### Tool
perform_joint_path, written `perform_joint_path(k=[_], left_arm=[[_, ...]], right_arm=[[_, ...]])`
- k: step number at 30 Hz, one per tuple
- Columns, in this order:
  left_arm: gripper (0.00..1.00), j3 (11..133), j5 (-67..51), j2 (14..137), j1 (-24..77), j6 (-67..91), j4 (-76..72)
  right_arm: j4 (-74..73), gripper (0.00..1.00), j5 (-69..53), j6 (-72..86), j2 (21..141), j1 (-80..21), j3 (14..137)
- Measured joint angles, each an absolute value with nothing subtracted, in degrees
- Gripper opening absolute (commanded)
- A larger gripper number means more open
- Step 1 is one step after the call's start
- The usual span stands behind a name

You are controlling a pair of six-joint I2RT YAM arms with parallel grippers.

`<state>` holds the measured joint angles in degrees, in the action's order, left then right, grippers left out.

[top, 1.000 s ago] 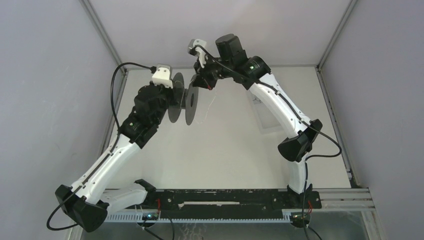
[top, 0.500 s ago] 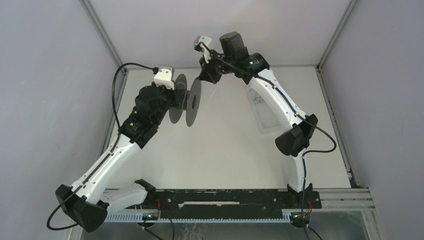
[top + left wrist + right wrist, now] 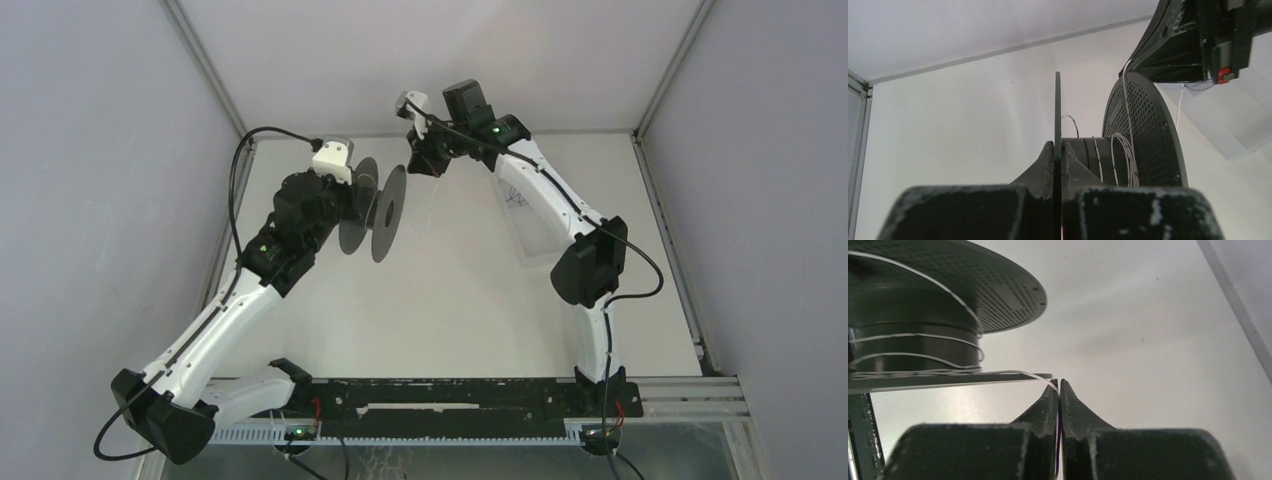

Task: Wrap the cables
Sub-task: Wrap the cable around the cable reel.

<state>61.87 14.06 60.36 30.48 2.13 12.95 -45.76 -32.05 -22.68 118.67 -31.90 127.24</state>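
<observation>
My left gripper is shut on the thin near flange of a black spool, holding it in the air over the back of the table. In the top view the spool sits just right of the left gripper. A few turns of the thin whitish cable lie on the hub. From the hub the cable runs over the flange edge into my right gripper, which is shut on it. The right gripper hangs just right of and behind the spool.
A clear plastic sheet lies on the white table at the back right, with a small tangle of blue wire on it. Grey walls and metal frame posts enclose the table. A black rail runs along the near edge.
My right gripper has moved right, away from the spool's hub toward its far rim, still pinching the cable. The left gripper and spool have shifted only slightly.
</observation>
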Motion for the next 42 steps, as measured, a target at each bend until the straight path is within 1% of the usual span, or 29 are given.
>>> perform_joint_path(k=[5, 10, 19, 28, 32, 38, 42], left_arm=[[0.0, 61.9, 13.2, 60.3, 29.8, 3.0, 15.8], [0.0, 61.9, 12.6, 60.2, 28.9, 4.1, 18.5], [0.0, 62.0, 11.1, 60.2, 25.4, 7.3, 20.7], [0.0, 62.8, 7.9, 60.2, 22.6, 12.4, 21.0], [0.0, 62.8, 7.3, 60.2, 19.9, 16.9, 21.6], [0.0, 62.8, 9.5, 60.6, 16.0, 23.9, 22.3], [0.0, 62.8, 12.1, 61.5, 15.5, 27.0, 22.2]], right_arm=[[-42.0, 0.11, -32.2, -23.1, 119.2, -30.4, 120.3], [-37.9, 0.1, -34.0, -21.9, 119.7, -27.6, 112.8], [-26.7, 0.09, -41.4, -12.4, 120.3, -28.5, 98.3], [-19.4, 0.09, -46.0, -3.6, 124.9, -31.5, 94.2], [-12.8, 0.09, -49.2, 2.6, 124.9, -32.8, 89.8], [0.3, 0.11, -53.7, 17.2, 124.7, -35.8, 80.3], [5.7, 0.1, -54.8, 24.8, 124.7, -38.5, 78.3]])
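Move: From the right fingertips, which hold the cable, the reel's core lies about 8 cm left and 7 cm back, roughly at their height. The right flange's centre is some 4 cm left and 9 cm back, its far rim close to those fingertips. The left gripper has the left flange pinched between its fingers; from there the core is about 5 cm right, 5 cm lower and barely ahead, and the right flange's centre 9 cm right. Keep the right fingers shut on the cable and sweep them down some 20 cm, first easing a little forward and right past the reel's far rim, then back about 14 cm and left below the reel, rolling roughly 50 degrees. With the left gripper still pinching its flange, sink slightly, then shift left about 7 cm, turning counter-clockwise and tipping down. ##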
